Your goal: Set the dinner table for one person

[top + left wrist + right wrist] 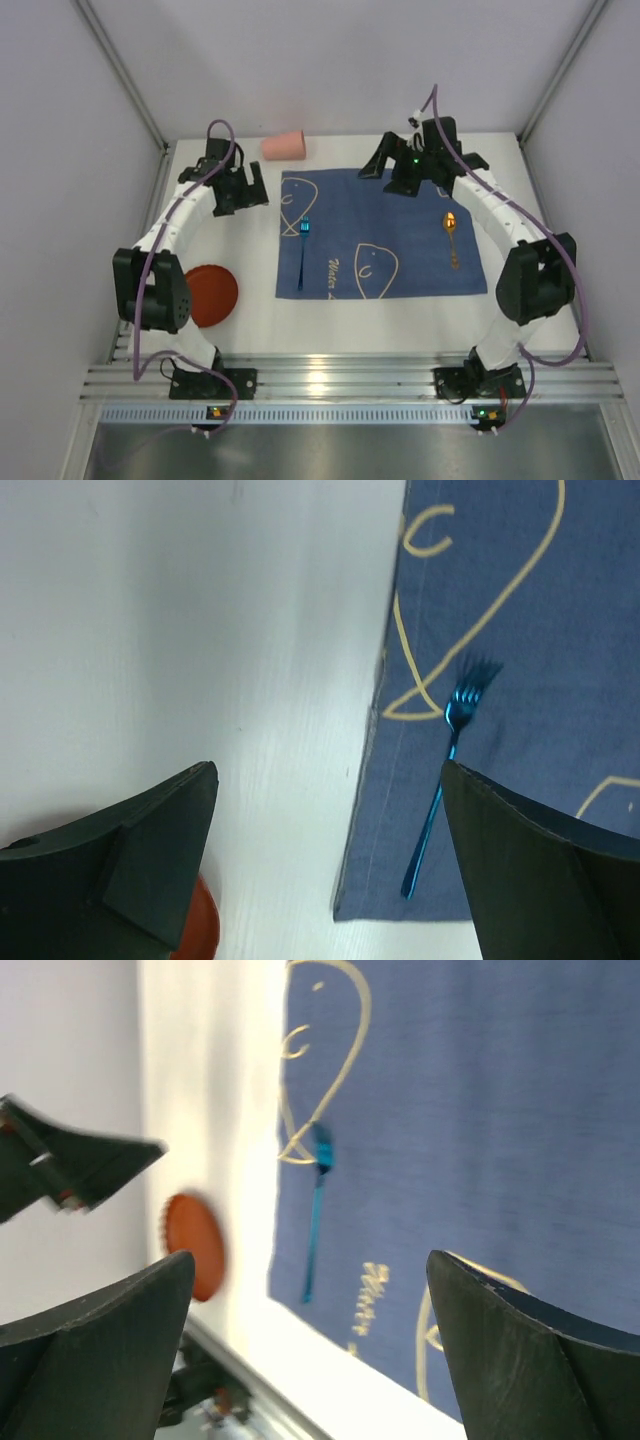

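The dinner table (pixel 350 325) is a white tabletop with a dark blue mat (pixel 385 215) at its centre. A blue fork (pixel 303 246) lies along the mat's left side and a gold spoon (pixel 451 236) on its right side. A red-orange plate (pixel 207 295) rests on the bare table left of the mat. A pink cup (pixel 283 146) lies on its side at the back. My left gripper (pixel 250 190) hovers open, left of the mat's far corner. My right gripper (pixel 415 178) hangs open above the mat's far edge. In the left wrist view the fork (pixel 445 780) lies between open, empty fingers (pixel 160 850).
A silver aluminium rail (pixel 340 380) runs along the near edge, with both arm bases bolted to it. White walls enclose the table at the back and sides. In the right wrist view the plate (pixel 193 1245), the fork (pixel 316 1210) and the left gripper (pixel 80 1165) show, blurred.
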Motion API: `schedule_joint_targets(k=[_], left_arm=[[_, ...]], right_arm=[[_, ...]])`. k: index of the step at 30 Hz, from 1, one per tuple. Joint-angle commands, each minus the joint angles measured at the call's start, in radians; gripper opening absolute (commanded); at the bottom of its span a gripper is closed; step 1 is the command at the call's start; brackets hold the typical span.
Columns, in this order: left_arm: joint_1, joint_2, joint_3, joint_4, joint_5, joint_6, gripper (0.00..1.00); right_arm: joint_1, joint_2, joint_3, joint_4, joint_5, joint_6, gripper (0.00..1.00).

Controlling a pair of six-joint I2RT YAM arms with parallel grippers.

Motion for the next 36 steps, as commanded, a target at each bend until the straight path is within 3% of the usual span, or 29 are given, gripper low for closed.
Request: schedule_joint_targets(k=[1,5,12,17,20,25,27,32,36], left_arm=[[0.008,0.029,0.055,0.132,-0.074,-0.04,0.98],[0.045,0.064,0.017,0.308,-0.081,-0.073,0.98],[0.106,0.224,0.058,0.591,-0.024,-0.16,0.98],[0.144,0.385,0.169,0.796,0.079,-0.266,0.98],[0.19,0.465,0.245,0.835,0.142,-0.349,0.98],[0.206,0.546,0.33,0.873,0.082,-0.362,0.98],[0.232,0.615,0.362,0.934,0.111,-0.46,0.98],[0.241,0.842,0.595,0.982,0.099,-0.62,0.98],[0.232,1.046,0.848,1.011,0.13,-0.786,0.98]], right_arm=[[0.004,0.022,-0.075,0.422,-0.229,0.282,1.0],[0.002,0.138,-0.021,0.592,-0.292,0.416,1.0],[-0.009,0.385,0.302,0.598,-0.337,0.532,1.0],[-0.009,0.404,0.283,0.637,-0.302,0.56,1.0],[-0.009,0.505,0.339,0.679,-0.239,0.626,1.0],[0.011,0.715,0.534,0.787,-0.2,0.77,1.0],[0.019,0.758,0.585,0.785,-0.197,0.79,1.0],[0.024,0.65,0.417,0.738,-0.229,0.694,1.0],[0.005,0.426,0.098,0.744,-0.229,0.605,1.0]])
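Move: The cup lies on its side by the far table edge, about 32 cm ahead of the left hand, 5 cm to its right and 11 cm below. From that hand the fork is some 12 cm right and 5 cm back. From the right hand the cup is roughly 31 cm ahead, 28 cm left and 19 cm below; the placemat's middle lies almost straight below it. Open left hand sweeps some 32 cm forward to the cup's left; right goes forward-left, then down and back. ##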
